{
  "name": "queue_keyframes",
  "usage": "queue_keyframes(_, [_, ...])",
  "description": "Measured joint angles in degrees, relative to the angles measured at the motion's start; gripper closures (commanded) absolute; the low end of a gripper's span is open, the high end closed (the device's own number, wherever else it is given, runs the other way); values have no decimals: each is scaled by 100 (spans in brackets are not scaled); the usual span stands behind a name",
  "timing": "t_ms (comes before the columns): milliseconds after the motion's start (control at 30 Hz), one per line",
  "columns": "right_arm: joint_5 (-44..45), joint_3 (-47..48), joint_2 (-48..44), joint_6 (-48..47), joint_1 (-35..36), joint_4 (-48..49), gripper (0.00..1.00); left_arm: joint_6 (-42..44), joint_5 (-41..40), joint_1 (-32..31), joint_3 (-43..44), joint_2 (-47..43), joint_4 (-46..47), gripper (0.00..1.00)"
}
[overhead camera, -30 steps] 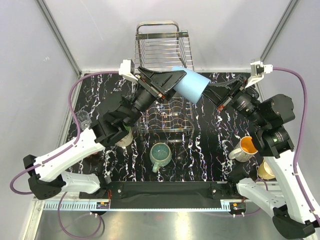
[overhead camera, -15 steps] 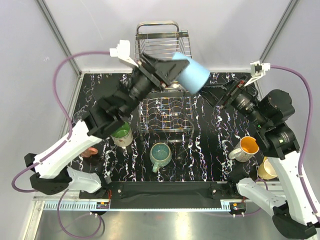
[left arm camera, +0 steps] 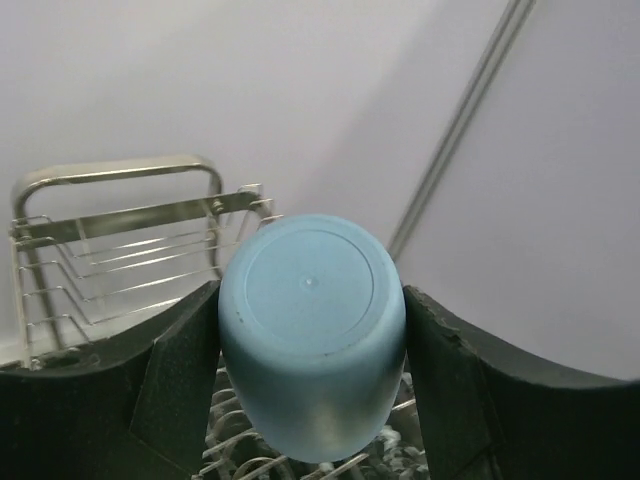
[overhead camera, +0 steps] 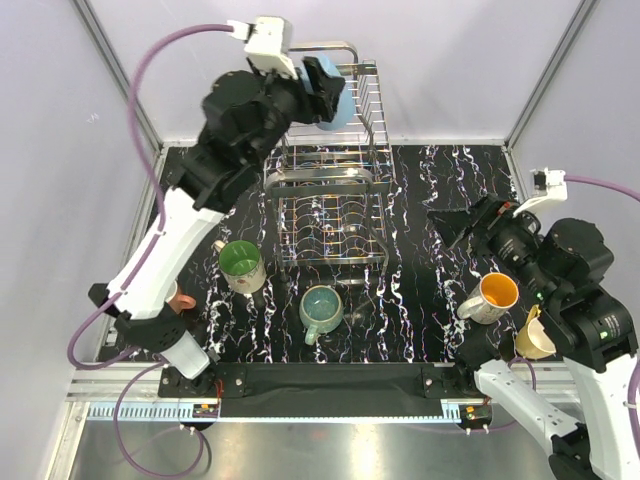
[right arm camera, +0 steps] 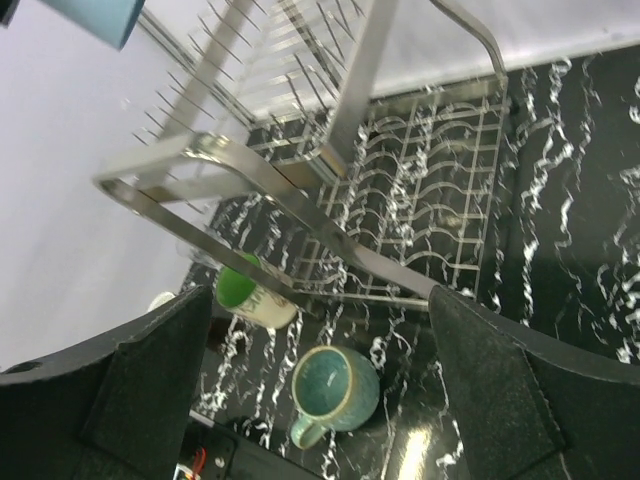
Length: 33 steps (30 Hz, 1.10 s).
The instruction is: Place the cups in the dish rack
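My left gripper (overhead camera: 330, 98) is raised high and shut on the light blue tumbler (overhead camera: 338, 105), holding it over the upper basket of the chrome dish rack (overhead camera: 320, 178). In the left wrist view the tumbler (left arm camera: 310, 345) shows its flat base, clamped between both fingers (left arm camera: 180, 350), with the rack (left arm camera: 100, 240) behind. My right gripper (overhead camera: 452, 225) stands open and empty to the right of the rack. On the table stand a cream cup with a green inside (overhead camera: 240, 262), a teal mug (overhead camera: 322, 308), a yellow-orange mug (overhead camera: 492, 295) and a partly hidden salmon-pink cup (overhead camera: 183, 298).
A pale yellow cup (overhead camera: 535, 340) sits at the right edge behind my right arm. The right wrist view looks past the open gripper (right arm camera: 318, 300) at the rack (right arm camera: 400, 200), the teal mug (right arm camera: 335, 390) and the green-lined cup (right arm camera: 245, 290).
The left arm carried the blue tumbler back, from in front of the rack to over its upper basket. The right arm drew away to the right with its jaws open.
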Motion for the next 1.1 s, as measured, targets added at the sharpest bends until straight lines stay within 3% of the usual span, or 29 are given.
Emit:
queue_keyframes(100, [24, -175, -57, -39, 0, -212, 4, 745, -37, 87, -219, 260, 254, 100])
queue_keyframes(300, [33, -446, -122, -42, 0, -542, 4, 1427, -15, 417, 839, 1478, 345, 100])
queue_keyframes(633, [63, -697, -361, -39, 0, -684, 4, 1438, 208, 1322, 883, 2000, 487, 100])
queue_keyframes(900, [66, -966, -393, 2, 0, -678, 4, 1327, 352, 1421, 925, 2192, 619, 100])
queue_keyframes(1033, [66, -1001, -415, 24, 0, -673, 4, 1314, 376, 1414, 922, 2291, 654, 96])
queue_keyframes(1100, [66, -1016, -433, 31, 0, -673, 4, 1316, 376, 1416, 918, 2343, 660, 89])
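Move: The left hand, holding the blue cup high over the dish rack, has the far end of the rack's upper tier about 19 cm ahead, 2 cm to its left and 15 cm below. The rack's rear handle is some 27 cm ahead, level sideways and 11 cm below; the front handle is about 4 cm back, 1 cm left and 17 cm below. From the empty right hand, that far end is roughly 34 cm ahead and 18 cm left, at about its height. Keeping its grip on the blue cup, the left hand reaches forward about 18 cm over the upper tier towards the rear handle and sinks some 11 cm, edging slightly right, then back left, while the wrist rolls its left side up and swings a little counter-clockwise; the forward reach then slows to a creep as the cup goes on being lowered. The right hand, empty and open, meanwhile sinks about 8 cm on the rack's right, its fingers tipping down a little. ##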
